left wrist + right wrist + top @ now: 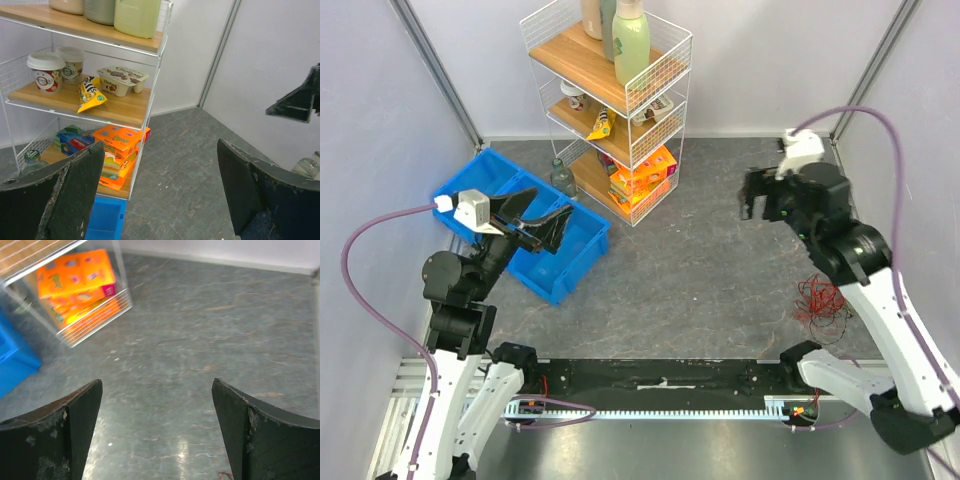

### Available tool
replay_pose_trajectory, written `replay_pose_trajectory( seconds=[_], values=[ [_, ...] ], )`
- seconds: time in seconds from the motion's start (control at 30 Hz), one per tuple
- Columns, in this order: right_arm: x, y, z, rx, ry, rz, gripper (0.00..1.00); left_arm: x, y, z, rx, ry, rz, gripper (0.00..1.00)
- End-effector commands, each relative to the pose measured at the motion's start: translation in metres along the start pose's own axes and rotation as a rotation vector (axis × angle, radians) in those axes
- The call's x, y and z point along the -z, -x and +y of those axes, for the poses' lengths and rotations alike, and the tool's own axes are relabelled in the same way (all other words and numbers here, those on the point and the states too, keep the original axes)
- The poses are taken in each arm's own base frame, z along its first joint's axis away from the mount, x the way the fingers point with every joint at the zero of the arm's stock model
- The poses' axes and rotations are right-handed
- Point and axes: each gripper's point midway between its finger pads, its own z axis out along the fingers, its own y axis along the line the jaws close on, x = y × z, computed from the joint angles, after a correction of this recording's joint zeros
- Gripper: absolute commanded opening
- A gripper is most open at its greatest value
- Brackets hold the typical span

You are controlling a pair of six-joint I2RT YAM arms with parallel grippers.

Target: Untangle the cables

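The cables (820, 300) are a small tangle of thin red and black wires on the grey floor at the right, beside my right arm's forearm. A sliver of red wire shows at the bottom edge of the right wrist view (223, 475). My right gripper (760, 205) is open and empty, raised well above the floor, behind and to the left of the tangle; in its wrist view (157, 430) only bare floor lies between the jaws. My left gripper (545, 222) is open and empty, held high over the blue bins at the left, far from the cables (160, 190).
A white wire shelf rack (610, 95) with bottles, cups and snack boxes stands at the back centre (125, 107). Blue bins (535, 240) sit on the floor at the left. A black rail (660, 375) runs along the near edge between the arm bases.
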Motion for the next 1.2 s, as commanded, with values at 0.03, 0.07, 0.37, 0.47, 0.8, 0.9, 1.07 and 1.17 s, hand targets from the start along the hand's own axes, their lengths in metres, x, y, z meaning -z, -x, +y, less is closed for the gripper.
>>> replay_pose_trajectory(
  seconds=[0.03, 0.07, 0.37, 0.47, 0.8, 0.9, 1.07, 1.17],
  values=[
    [-0.038, -0.046, 0.061, 0.064, 0.086, 0.199, 0.98, -0.008, -0.007, -0.010, -0.023, -0.084, 0.027, 0.99],
    [-0.046, -0.058, 0.065, 0.059, 0.084, 0.235, 0.98, -0.009, -0.008, -0.011, -0.018, -0.095, 0.035, 0.99],
    [-0.056, -0.136, -0.019, -0.057, -0.483, 0.309, 0.98, -0.009, -0.011, -0.017, -0.006, -0.117, 0.047, 0.98],
    [-0.049, -0.158, -0.051, -0.111, -0.603, 0.334, 0.98, -0.008, -0.012, -0.019, -0.004, -0.124, 0.046, 0.98],
    [-0.008, -0.211, -0.154, -0.315, -0.996, 0.322, 0.98, -0.007, -0.013, -0.026, 0.010, -0.152, 0.051, 0.98],
    [-0.002, -0.230, -0.170, -0.372, -1.060, 0.354, 0.98, -0.007, -0.014, -0.028, 0.012, -0.157, 0.053, 0.98],
    [0.006, -0.261, -0.193, -0.448, -1.140, 0.415, 0.98, -0.008, -0.019, -0.032, 0.025, -0.179, 0.071, 0.98],
    [0.004, -0.287, -0.201, -0.527, -1.116, 0.478, 0.98, -0.008, -0.018, -0.034, 0.026, -0.191, 0.071, 0.98]
  ],
)
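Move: The red cable tangle lies on the floor about 21 cm to the right of the right hand, 10 cm back and some 33 cm below. The bottle is about 13 cm right of the tangle and 4 cm farther out; the orange packets lie roughly 20 cm ahead of the right hand, 22 cm left and 27 cm down. From the left hand, the tangle is some 58 cm right, 3 cm back and 40 cm below. The open right hand swings briefly left, then sinks about 25 cm and sweeps right towards the cables, turning clockwise. ##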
